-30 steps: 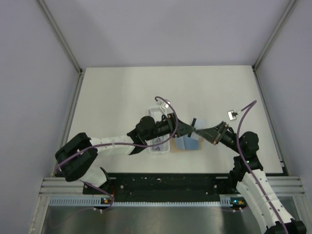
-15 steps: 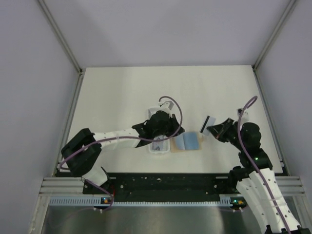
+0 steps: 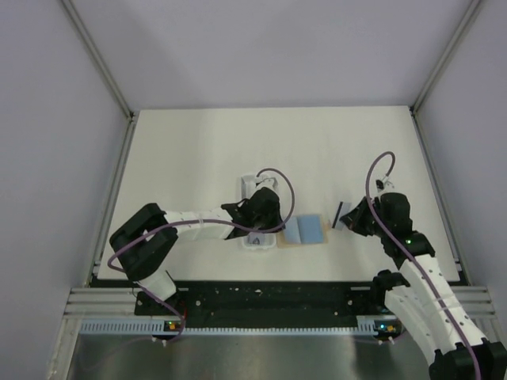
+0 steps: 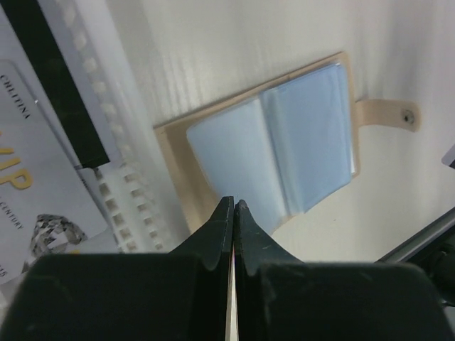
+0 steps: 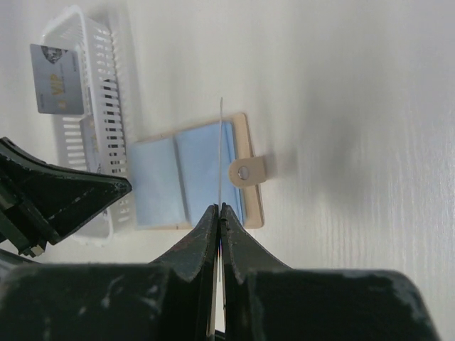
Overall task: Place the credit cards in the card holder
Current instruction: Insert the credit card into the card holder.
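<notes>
The tan card holder (image 3: 305, 231) lies open on the table, its light blue inside (image 4: 284, 145) up and its closing tab (image 5: 247, 170) pointing right. My right gripper (image 3: 349, 216) is shut on one credit card (image 3: 342, 214), held upright just right of the holder; the right wrist view shows that card edge-on (image 5: 220, 142) as a thin line over the tab end. My left gripper (image 4: 233, 206) is shut with nothing showing past its tips, hanging by the holder's left edge. Another credit card (image 4: 32, 177), marked VIP, lies in the clear tray (image 3: 247, 184).
The long clear slotted tray (image 5: 96, 135) sits directly left of the holder, under my left wrist. Grey walls and metal rails (image 3: 119, 170) border the white table on the left, right and back.
My left gripper has closed and drawn back left from over the holder to the tray's edge. My right gripper has pulled away to the right with the card still in it.
</notes>
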### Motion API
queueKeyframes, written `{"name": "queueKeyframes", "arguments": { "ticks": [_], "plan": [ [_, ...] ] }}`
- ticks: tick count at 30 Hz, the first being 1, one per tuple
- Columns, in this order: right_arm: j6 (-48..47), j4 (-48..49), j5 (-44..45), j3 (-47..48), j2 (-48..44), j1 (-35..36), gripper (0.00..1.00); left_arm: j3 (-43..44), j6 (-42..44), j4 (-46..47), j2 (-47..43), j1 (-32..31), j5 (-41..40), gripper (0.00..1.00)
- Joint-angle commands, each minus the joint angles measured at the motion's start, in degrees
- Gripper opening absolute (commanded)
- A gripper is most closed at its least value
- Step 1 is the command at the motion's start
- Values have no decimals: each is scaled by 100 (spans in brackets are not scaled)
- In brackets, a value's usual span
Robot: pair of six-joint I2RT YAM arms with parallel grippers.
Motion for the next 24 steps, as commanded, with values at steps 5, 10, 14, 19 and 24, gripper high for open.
{"name": "queueKeyframes", "arguments": {
  "ticks": [5, 10, 14, 19, 24],
  "plan": [
    [-288, 299, -25, 208, 64, -27, 0, -426, 8, -361, -546, 23, -422, 0],
    [-341, 299, -139, 366, 467, -18, 0, -593, 34, -721, -880, 41, -756, 0],
    [-455, 290, -262, 586, 784, -9, 0, -769, 78, -1064, -1266, 67, -1115, 0],
    [-517, 238, -245, 911, 942, 157, 0, -840, 227, -1592, -1873, 216, -1600, 0],
    [-561, 185, -34, 1280, 1582, 763, 0, -831, 535, -1505, -2286, 313, -1583, 0]
  ]
}}
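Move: My left hand's closed tips are low, at the holder's near-left corner. The white basket's middle lies about 7 cm to their left and 5 cm ahead, and the open card holder's some 6 cm to their right and 2 cm ahead. My right hand has the holder some 12 cm to its left, 3 cm ahead and 8 cm below, with the basket about 27 cm left and 6 cm ahead, 7 cm below. With fingers shut, I sweep my left hand about 10 cm left, away from the card holder, pushing the near end of the basket along; it dips first, then rises some 4 cm while turning counter-clockwise. My right hand keeps its pinch on the card, sinks a centimetre, then climbs and edges roughly 2 cm left and forward, bringing the card nearer over the table to the holder. ##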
